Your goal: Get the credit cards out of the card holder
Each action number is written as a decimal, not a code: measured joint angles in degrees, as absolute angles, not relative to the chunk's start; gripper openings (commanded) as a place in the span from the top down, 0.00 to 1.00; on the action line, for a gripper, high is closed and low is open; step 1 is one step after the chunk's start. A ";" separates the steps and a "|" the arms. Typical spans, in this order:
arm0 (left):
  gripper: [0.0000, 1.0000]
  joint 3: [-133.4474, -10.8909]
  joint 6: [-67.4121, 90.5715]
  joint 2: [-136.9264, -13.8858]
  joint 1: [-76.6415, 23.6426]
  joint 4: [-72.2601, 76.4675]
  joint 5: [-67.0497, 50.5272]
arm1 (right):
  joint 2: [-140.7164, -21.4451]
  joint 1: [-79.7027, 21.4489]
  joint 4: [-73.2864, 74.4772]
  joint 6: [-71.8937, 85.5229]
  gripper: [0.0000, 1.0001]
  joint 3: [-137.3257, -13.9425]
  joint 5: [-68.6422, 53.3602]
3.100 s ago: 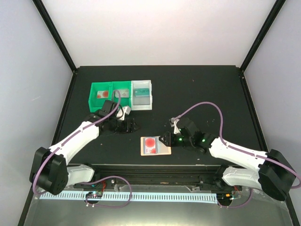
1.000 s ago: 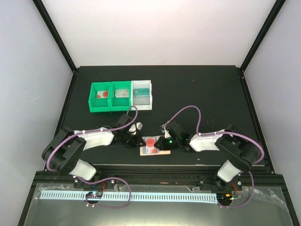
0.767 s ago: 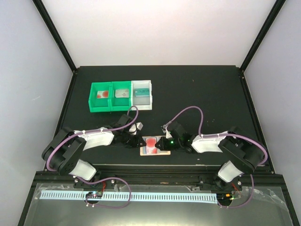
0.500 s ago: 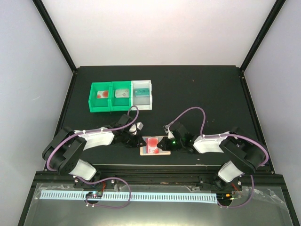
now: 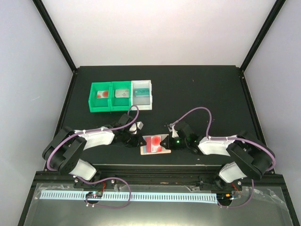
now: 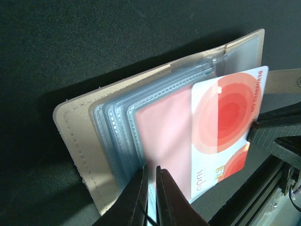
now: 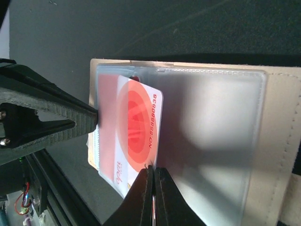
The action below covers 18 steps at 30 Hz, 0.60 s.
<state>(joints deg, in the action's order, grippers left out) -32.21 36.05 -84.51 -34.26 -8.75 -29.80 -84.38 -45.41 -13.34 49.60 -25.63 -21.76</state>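
The tan card holder (image 5: 162, 151) lies open near the table's front edge between both arms. In the left wrist view its tan cover (image 6: 75, 136) and clear blue-grey sleeves show, and my left gripper (image 6: 150, 172) is shut on the sleeves' near edge. A red-pink credit card (image 6: 225, 117) sticks partly out of one sleeve. In the right wrist view my right gripper (image 7: 153, 172) is shut on that credit card (image 7: 136, 122) at its near edge, beside the open clear sleeve (image 7: 211, 132). From above, the left gripper (image 5: 139, 141) and right gripper (image 5: 165, 141) flank the card holder.
At the back left stands a green bin (image 5: 92, 98) holding a red card (image 5: 101, 94) and a grey card (image 5: 122, 92). A white bin (image 5: 151, 96) beside it holds a teal card (image 5: 142, 92). The table's black front rail (image 5: 155, 167) runs just in front of the card holder.
The right gripper has closed on the red-pink card and drawn back a little to the right. The left gripper has come down and closed on the sleeves.
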 measured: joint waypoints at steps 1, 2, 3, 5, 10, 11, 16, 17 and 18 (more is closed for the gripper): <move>0.91 -32.29 36.05 -84.49 -34.26 -8.78 -29.80 | -83.81 -45.32 -13.19 49.60 0.99 -25.50 -21.74; 0.90 -32.38 36.07 -84.49 -34.26 -8.91 -29.78 | -83.22 -45.28 -13.06 49.58 0.99 -25.36 -21.69; 0.89 -32.45 36.12 -84.49 -34.26 -9.04 -29.76 | -82.63 -45.28 -12.86 49.58 0.99 -25.28 -21.63; 0.84 -32.53 36.21 -84.36 -34.26 -9.34 -29.76 | -81.41 -45.28 -12.27 49.50 0.99 -25.12 -21.52; 0.73 -32.73 36.88 -82.81 -34.26 -10.81 -29.76 | -78.76 -45.23 -10.11 49.32 0.99 -24.88 -20.91; 0.70 -32.88 37.01 -82.19 -34.26 -11.29 -29.71 | -78.30 -45.23 -9.69 49.32 0.99 -24.88 -20.73; 0.63 -34.74 37.60 -77.78 -34.26 -12.80 -29.34 | -75.50 -45.23 -6.92 49.28 0.99 -24.88 -19.51; 0.61 -35.07 37.76 -76.97 -34.26 -12.84 -29.32 | -74.96 -45.23 -6.46 49.23 0.99 -24.88 -19.31; 0.60 -35.33 37.98 -76.12 -34.26 -12.84 -29.32 | -74.41 -45.23 -6.02 49.23 0.99 -24.88 -19.11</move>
<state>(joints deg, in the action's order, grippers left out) -35.33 37.98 -76.12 -34.26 -12.84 -29.32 -74.41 -45.23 -6.02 49.23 -24.88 -19.11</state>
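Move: From the left gripper, shut on the edge of the clear sleeves, the red-and-white card's middle lies about 5 cm to the right and level fore-and-aft, at nearly the same height. The right gripper already pinches the card's right edge, the card's middle about 2 cm to its left and 1 cm below. From the left hand, the open card holder is centred about 4 cm right, 1 cm back and 2 cm down; the white bin is roughly 21 cm ahead and 2 cm left. Bring the left gripper off the clear sleeve: ease the fingers open to about a third and, once they loosen, rise quickly some 5 cm, drifting a little forward, away from the holder. Meanwhile keep the right fingers shut on the card's edge and draw it steadily up about 2.5 cm and a bit to the right. ##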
